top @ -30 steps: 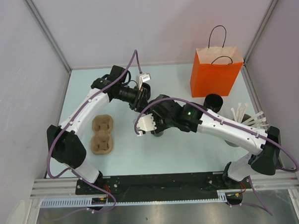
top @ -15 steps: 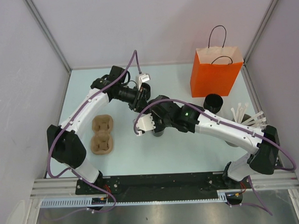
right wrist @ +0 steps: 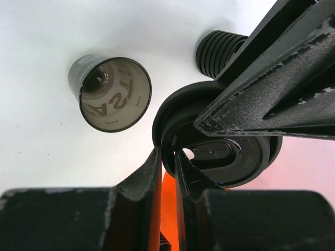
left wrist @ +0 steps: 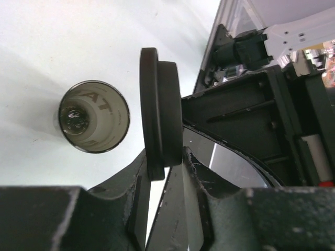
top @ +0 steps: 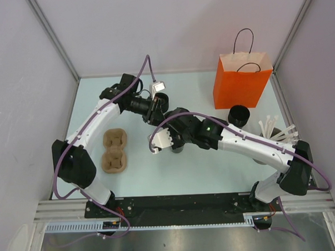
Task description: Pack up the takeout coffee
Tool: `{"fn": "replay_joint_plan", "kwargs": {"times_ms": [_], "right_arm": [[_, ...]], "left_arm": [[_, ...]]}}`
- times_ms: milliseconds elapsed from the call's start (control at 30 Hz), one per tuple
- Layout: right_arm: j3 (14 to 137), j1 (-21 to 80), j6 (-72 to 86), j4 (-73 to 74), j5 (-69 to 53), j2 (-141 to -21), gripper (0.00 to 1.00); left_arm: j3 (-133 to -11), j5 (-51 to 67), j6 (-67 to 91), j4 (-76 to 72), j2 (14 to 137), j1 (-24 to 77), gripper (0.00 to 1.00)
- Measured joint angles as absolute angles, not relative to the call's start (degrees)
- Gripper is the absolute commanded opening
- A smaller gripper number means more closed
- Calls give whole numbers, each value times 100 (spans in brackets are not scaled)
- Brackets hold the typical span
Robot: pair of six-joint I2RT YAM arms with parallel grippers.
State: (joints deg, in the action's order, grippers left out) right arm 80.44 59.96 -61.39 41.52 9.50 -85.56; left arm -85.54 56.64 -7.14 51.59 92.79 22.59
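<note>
A round black lid (left wrist: 159, 104) hangs edge-on above the table, and my left gripper (left wrist: 164, 159) is shut on its lower rim. My right gripper (right wrist: 167, 154) is shut on the same lid (right wrist: 220, 149), its two fingers pinching the rim from the other side. A lidless see-through grey coffee cup (left wrist: 94, 116) stands upright on the table below, with grey print inside it (right wrist: 114, 94). From above, the two grippers meet at mid table, left (top: 157, 106) and right (top: 171, 118). The open cup (top: 177, 148) shows only partly under the right arm.
An orange paper bag (top: 240, 80) stands at the back right, with a black cup (top: 239, 115) in front of it. A tub of white sticks (top: 278, 133) sits at the right edge. The brown pulp tray (top: 114, 150) lies to the left of the arms.
My right gripper's jaws have narrowed onto the lid's rim. The left gripper, still holding the lid, has shifted slightly back and left.
</note>
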Motion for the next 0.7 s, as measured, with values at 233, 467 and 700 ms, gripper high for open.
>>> {"fn": "replay_joint_plan", "kwargs": {"times_ms": [233,467,700], "right_arm": [[8034,6069,-6016,4357,963,-8482,0],[8001,6104,-5865,4580,897,-8464,0],[7985,6101,-5669,4831,615,-8420,0]], "left_arm": [[-8523,5933,-701,5153,9242,2165,58],[-8519,6084,-696,5131,9177,2091,71],[-8600,6090,-711,5124,9089,1507,87]]}}
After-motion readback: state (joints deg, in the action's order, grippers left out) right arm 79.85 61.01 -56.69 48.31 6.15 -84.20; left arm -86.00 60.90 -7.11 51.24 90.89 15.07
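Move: Straight below the right hand, about 15 cm down and perhaps 2 cm back, stands the open cup; both hands' fingertips still grip the black lid above it. From that hand, the ribbed black stack lies some 15 cm ahead and 3 cm left, the black cup roughly 24 cm right and 5 cm ahead. From the left hand, the open cup is about 4 cm right, 2 cm back and 16 cm down. Handing over the lid, the left hand spreads its fingers wide and lets go, easing up first, then pulling off left and forward about 4 cm in all. The right hand keeps its pinch on the lid's edge and carries it some 3 cm back, sinking nearly 2 cm and drifting slightly right towards the open cup, its fingers tipping downward. ##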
